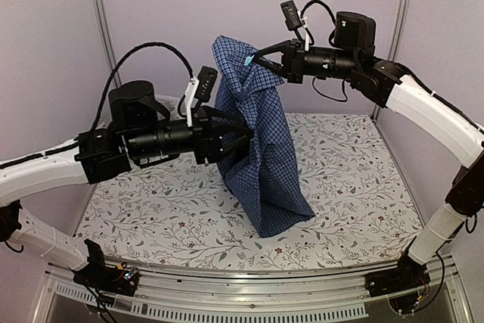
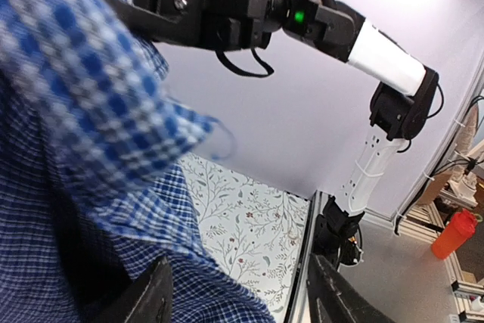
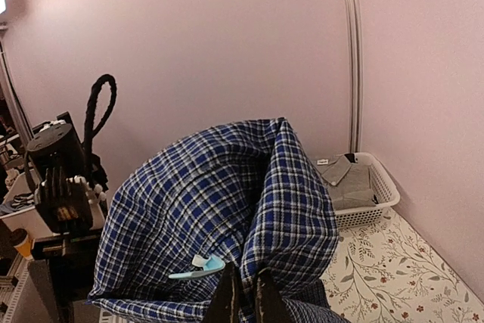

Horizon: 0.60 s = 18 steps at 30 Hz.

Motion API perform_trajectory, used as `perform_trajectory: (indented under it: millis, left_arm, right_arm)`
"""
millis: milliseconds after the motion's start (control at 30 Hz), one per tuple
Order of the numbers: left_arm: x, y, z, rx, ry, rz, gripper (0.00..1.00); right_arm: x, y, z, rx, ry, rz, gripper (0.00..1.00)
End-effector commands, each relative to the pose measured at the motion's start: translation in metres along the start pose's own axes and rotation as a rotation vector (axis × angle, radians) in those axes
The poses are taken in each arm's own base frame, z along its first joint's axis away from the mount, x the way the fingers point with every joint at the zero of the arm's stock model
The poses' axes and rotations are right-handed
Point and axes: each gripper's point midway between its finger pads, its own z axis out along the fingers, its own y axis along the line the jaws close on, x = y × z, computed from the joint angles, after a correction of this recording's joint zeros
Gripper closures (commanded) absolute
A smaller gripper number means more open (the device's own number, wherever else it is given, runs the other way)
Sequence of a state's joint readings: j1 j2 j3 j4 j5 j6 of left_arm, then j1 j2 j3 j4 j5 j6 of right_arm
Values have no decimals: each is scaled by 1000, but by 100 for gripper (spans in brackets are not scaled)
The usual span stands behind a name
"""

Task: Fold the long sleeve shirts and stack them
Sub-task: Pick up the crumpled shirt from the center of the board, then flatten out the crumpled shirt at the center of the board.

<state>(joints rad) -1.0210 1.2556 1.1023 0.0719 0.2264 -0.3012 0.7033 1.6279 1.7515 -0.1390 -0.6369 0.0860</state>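
Observation:
The dark blue checked long sleeve shirt (image 1: 261,141) hangs bunched from my right gripper (image 1: 255,57), and its lower end rests on the table. In the right wrist view the two fingers (image 3: 227,300) are pinched on a fold of the checked cloth (image 3: 287,209). My left gripper (image 1: 243,138) stands open against the shirt's left side at mid-height. In the left wrist view its fingers (image 2: 155,296) are wide apart, with checked cloth (image 2: 83,111) draped beside and over the left one. A folded grey shirt (image 3: 344,178) lies in a white basket (image 3: 374,206).
A floral cloth (image 1: 355,179) covers the table. The white basket sits at the back by the wall. A light blue tag (image 3: 198,268) sticks out of the shirt near my right fingers. An orange bottle (image 2: 454,234) stands off the table.

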Motion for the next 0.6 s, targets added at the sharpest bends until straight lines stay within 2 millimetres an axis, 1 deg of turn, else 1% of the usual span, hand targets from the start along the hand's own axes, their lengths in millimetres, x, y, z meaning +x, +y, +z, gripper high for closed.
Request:
perform_trajectory:
  millis: [0,33,100,133,167,233,300,367,467,567]
  left_arm:
    - [-23,27,-24,-118,-50,85,39]
    - [-24,37,-28,-149,-45,84,39]
    - [-18,59,-40,-207,-17,72,36]
    - [-18,71,-46,-228,-16,71,34]
    - [-15,79,-49,-227,-9,72,31]
    - [-8,93,-50,-225,16,72,28]
    - [-1,107,-47,-246,49,81,25]
    - [2,111,-42,-214,62,82,19]
    - [8,107,-32,-140,82,80,12]
    - [19,102,-20,-68,120,60,13]
  right_arm:
    - [-57,48,-33,-181,-132,-105,100]
    - [-58,51,-35,-198,-138,-111,100]
    - [-62,59,-40,-248,-145,-115,100]
    - [-63,63,-41,-265,-148,-120,100]
    - [-63,66,-43,-281,-147,-121,100]
    - [-64,71,-44,-308,-148,-124,100]
    - [-65,76,-46,-340,-146,-125,100]
    - [-65,79,-46,-363,-143,-118,100]
    - [-65,80,-46,-377,-140,-109,100]
    - [-63,79,-45,-376,-134,-98,100]
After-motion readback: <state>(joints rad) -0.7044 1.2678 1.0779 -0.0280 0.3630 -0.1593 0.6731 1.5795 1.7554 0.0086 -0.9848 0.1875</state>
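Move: The right gripper already pinches the top of the crumpled blue shirt, with the cloth's middle hanging some 20 cm below that hand and 5 cm back. From the half-open left gripper, the shirt's loose left edge is about 9 cm ahead, 6 cm left and 5 cm lower; the shirt's middle lies roughly 6 cm ahead, 3 cm right and 12 cm below. The right gripper stands about 11 cm ahead of the left one, level sideways and 9 cm higher. Swing the left gripper about 9 cm forward and 7 cm left around to the hanging shirt's left edge, rising slightly first, then sinking to about 4 cm below its start while the fingers spread wider. Meanwhile keep the right gripper's pinch on the shirt top, drawing it back some 6 cm and up nearly 5 cm, turning counter-clockwise. ##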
